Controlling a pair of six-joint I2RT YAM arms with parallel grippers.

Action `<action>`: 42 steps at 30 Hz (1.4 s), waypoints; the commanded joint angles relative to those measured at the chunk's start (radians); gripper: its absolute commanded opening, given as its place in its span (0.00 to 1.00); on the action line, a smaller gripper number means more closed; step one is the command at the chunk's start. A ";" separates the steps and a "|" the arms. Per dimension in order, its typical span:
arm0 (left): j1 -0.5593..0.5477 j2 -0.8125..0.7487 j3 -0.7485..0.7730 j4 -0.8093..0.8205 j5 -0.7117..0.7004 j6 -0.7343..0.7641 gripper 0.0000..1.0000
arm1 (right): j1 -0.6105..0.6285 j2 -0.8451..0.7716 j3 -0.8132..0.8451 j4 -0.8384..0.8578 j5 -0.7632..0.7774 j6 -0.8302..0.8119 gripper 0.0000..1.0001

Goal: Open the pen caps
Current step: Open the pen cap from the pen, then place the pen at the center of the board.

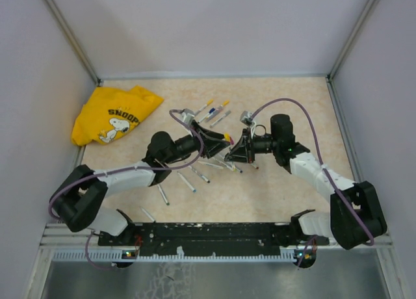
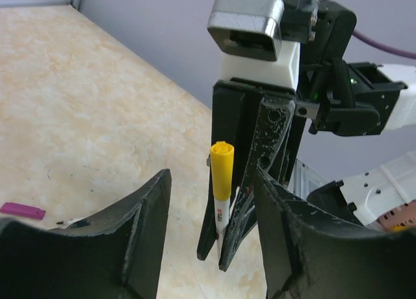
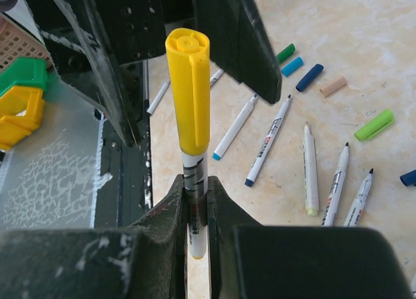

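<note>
My right gripper [image 3: 198, 211] is shut on the white barrel of a pen [image 3: 195, 182] and holds it upright above the table. The pen's yellow cap [image 3: 188, 94] is still on it and points up. My left gripper [image 2: 211, 231] stands open, one finger on each side of the yellow cap [image 2: 221, 171], with a gap on both sides. From above, the two grippers [image 1: 218, 138] [image 1: 233, 153] meet nose to nose at mid-table. Several loose pen caps lie off their pens: green [image 3: 285, 52], blue [image 3: 292, 66], dark blue [image 3: 309, 77], beige [image 3: 333, 86].
Several uncapped pens [image 3: 268, 141] lie on the table under the grippers, beside a light green cap [image 3: 374, 125]. A purple cap [image 2: 23, 211] lies apart. A few capped pens [image 1: 211, 110] sit farther back. A yellow T-shirt [image 1: 114, 117] is heaped at the back left.
</note>
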 commanded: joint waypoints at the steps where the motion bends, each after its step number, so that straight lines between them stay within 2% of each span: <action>1: 0.006 0.031 0.041 0.043 0.076 -0.040 0.55 | -0.006 0.013 0.059 0.017 -0.024 -0.020 0.00; 9: 0.006 0.077 0.079 0.039 0.078 -0.051 0.32 | -0.005 0.019 0.059 0.014 -0.031 -0.026 0.00; 11: 0.005 0.082 0.083 0.040 0.071 -0.053 0.20 | -0.004 0.019 0.059 0.014 -0.033 -0.027 0.00; 13: 0.005 0.083 0.086 0.040 0.060 -0.054 0.01 | -0.004 0.020 0.059 0.012 -0.033 -0.029 0.00; 20: 0.029 -0.019 0.113 -0.028 -0.120 0.021 0.00 | 0.016 0.040 0.052 0.015 -0.012 -0.030 0.00; 25: 0.135 -0.072 0.138 -0.008 -0.223 -0.016 0.00 | 0.037 0.052 0.050 0.015 -0.002 -0.025 0.00; 29: 0.217 -0.078 0.160 0.034 -0.222 -0.066 0.00 | 0.040 0.064 0.051 0.008 0.012 -0.026 0.00; 34: 0.235 -0.122 0.151 0.027 -0.208 -0.006 0.00 | 0.039 0.069 0.086 -0.069 0.041 -0.081 0.00; 36: 0.236 -0.166 0.090 0.019 -0.188 0.030 0.00 | 0.036 0.063 0.135 -0.192 0.116 -0.184 0.00; 38: 0.236 -0.219 0.012 0.007 -0.171 0.056 0.00 | 0.033 0.056 0.188 -0.323 0.262 -0.309 0.00; 42: 0.237 -0.300 -0.147 -0.048 -0.137 0.071 0.00 | 0.012 0.057 0.226 -0.438 0.526 -0.449 0.00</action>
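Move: The yellow cap of the pen in my right hand is already between my left hand's open fingers, about 2 cm to the right of that hand's point and level ahead. From my right hand it is roughly 4 cm ahead, 1 cm left and 5 cm up. On the table some 15 cm below my left hand, the green cap lies about 5 cm ahead and 6 cm left, and the uncapped pens lie 2 cm right, straight below. I ease my left hand about 1.5 cm right and close it on the yellow cap, then pull hard forward, up and left, some 10 cm each way, tips swinging about 25 degrees counter-clockwise, before drifting farther left, back and down. My right hand keeps its grip on the pen, gets tugged about 2 cm forward and left, returns, then sinks and goes forward, fingertips dipping. ##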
